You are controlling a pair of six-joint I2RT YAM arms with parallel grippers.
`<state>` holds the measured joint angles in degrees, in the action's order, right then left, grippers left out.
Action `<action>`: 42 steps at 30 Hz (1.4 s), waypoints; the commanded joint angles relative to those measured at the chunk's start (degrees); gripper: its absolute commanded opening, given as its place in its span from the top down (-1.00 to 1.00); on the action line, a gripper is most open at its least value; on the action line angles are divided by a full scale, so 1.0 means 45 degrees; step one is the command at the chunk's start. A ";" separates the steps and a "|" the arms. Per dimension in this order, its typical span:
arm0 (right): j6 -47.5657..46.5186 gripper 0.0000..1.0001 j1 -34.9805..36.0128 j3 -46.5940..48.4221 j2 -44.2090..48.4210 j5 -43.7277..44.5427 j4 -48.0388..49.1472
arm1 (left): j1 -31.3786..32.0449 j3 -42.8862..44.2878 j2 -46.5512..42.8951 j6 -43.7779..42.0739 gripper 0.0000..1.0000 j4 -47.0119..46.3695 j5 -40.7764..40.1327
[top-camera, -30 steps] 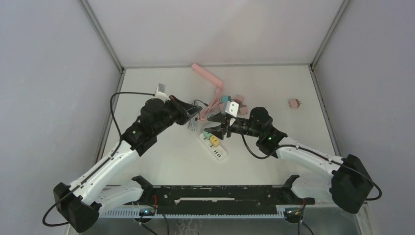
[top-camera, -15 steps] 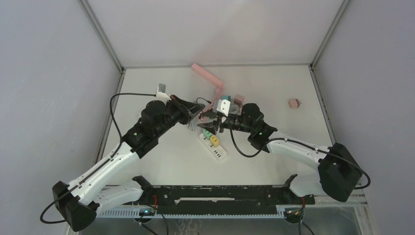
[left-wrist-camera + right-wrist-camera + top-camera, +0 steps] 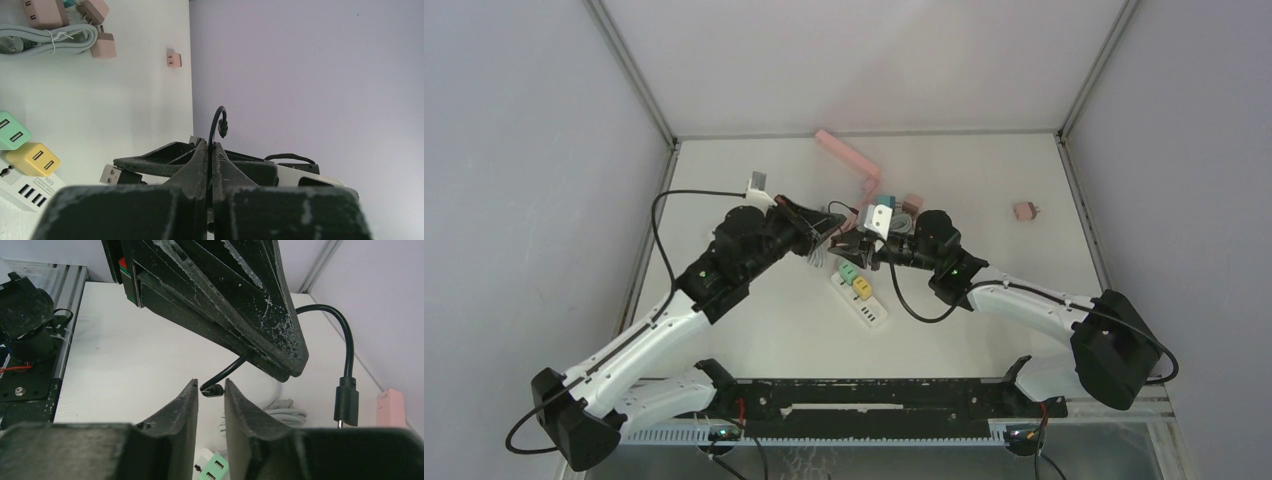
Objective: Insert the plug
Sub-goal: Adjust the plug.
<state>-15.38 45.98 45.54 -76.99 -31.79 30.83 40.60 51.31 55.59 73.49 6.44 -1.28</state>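
A short black cable (image 3: pixel 227 371) is pinched in my left gripper (image 3: pixel 209 146), which is shut and hovers above the table's middle (image 3: pixel 828 238). One small connector (image 3: pixel 346 405) of the cable dangles free. Its USB plug (image 3: pixel 112 174) sits at the tips of my right gripper (image 3: pixel 210 386), whose fingers (image 3: pixel 186 401) have closed in on the plug's black body (image 3: pixel 213 390). The two grippers meet tip to tip (image 3: pixel 844 248). Just below them lies the white power strip (image 3: pixel 871 310) carrying a green adapter (image 3: pixel 848 272) and a yellow adapter (image 3: pixel 862 287).
A pink power strip (image 3: pixel 849 158) lies at the back. Pink adapters (image 3: pixel 912 205) and a teal one (image 3: pixel 884 203) sit behind the grippers. Another pink adapter (image 3: pixel 1025 211) lies far right. A coiled grey cable (image 3: pixel 50 37) rests near the strip, and a white block (image 3: pixel 756 184) at left.
My right arm has shifted slightly left, closer to the left gripper. Its jaws have narrowed around the USB plug. The left gripper has stayed shut on the cable, barely moving.
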 commanded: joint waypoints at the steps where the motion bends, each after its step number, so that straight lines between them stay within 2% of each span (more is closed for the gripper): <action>1: -0.0119 0.44 0.0124 0.0544 0.0261 -0.0117 0.0081 | 0.0080 -0.0111 0.0016 -0.0232 0.99 -0.0689 0.0080; 7: 0.0661 0.78 0.0096 0.0553 0.0781 0.0177 -0.0679 | 0.0080 -0.0215 -0.0097 -0.0732 0.99 -0.0526 -0.0364; 10: 0.1506 0.90 0.0081 0.0815 0.1133 0.0911 -0.1724 | 0.0080 -0.0230 -0.0139 -0.1306 0.90 -0.0353 -0.0632; 14: 0.2912 0.99 0.0076 0.1291 0.1572 0.2057 -0.3403 | 0.0080 -0.0234 -0.0196 -0.2260 0.59 -0.0230 -0.0891; 20: 0.5111 1.00 0.0065 0.2198 0.2005 0.3652 -0.6171 | 0.0060 -0.0236 -0.0506 -0.3771 0.06 -0.0153 -0.1070; 27: 0.7396 1.00 -0.0002 0.2829 0.2576 0.5241 -0.8533 | 0.0047 -0.0760 -0.1333 -0.6219 -0.25 -0.0172 -0.1150; 32: 0.8748 1.00 -0.0220 0.2982 0.3101 0.5557 -0.9628 | 0.0060 -0.1929 -0.2217 -0.7631 -0.33 -0.0927 -0.0544; 38: 1.0045 1.00 -0.0371 0.2972 0.3429 0.5416 -0.9911 | 0.0229 -0.3993 -0.2521 -0.8063 -0.35 -0.3835 0.0947; 42: 1.0807 1.00 -0.0410 0.2966 0.3413 0.5330 -0.9888 | 0.0899 -0.4429 -0.2247 -0.9104 -0.34 -0.5198 0.0885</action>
<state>27.40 44.60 56.55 -62.78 -8.01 -13.98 42.17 32.60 45.10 39.03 -5.32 0.27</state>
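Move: The cable's black USB plug hangs between the right hand's half-open fingertips, about 1 cm to the left of the right hand point and otherwise level with it. From the left hand, whose shut fingers still grip the cable, it is roughly 3 cm back, 1 cm left and 5 cm below. From the right hand, the green plug on the power strip lies about 2 cm ahead, 3 cm right and 22 cm down, the yellow plug some 2 cm back, 6 cm right and 22 cm down. The right hand stays almost in place while its fingers close on the USB plug, then draws it about 8 cm to the right, away from the left hand, rolling and swinging clockwise some 55 degrees in all until the fingers point left-forward and slightly down. Meanwhile the left hand opens wide to let go of the cable, shifts left a little and then drops about 7 cm towards the table, drawing back some 3 cm and tilting its fingers upward as it goes. ##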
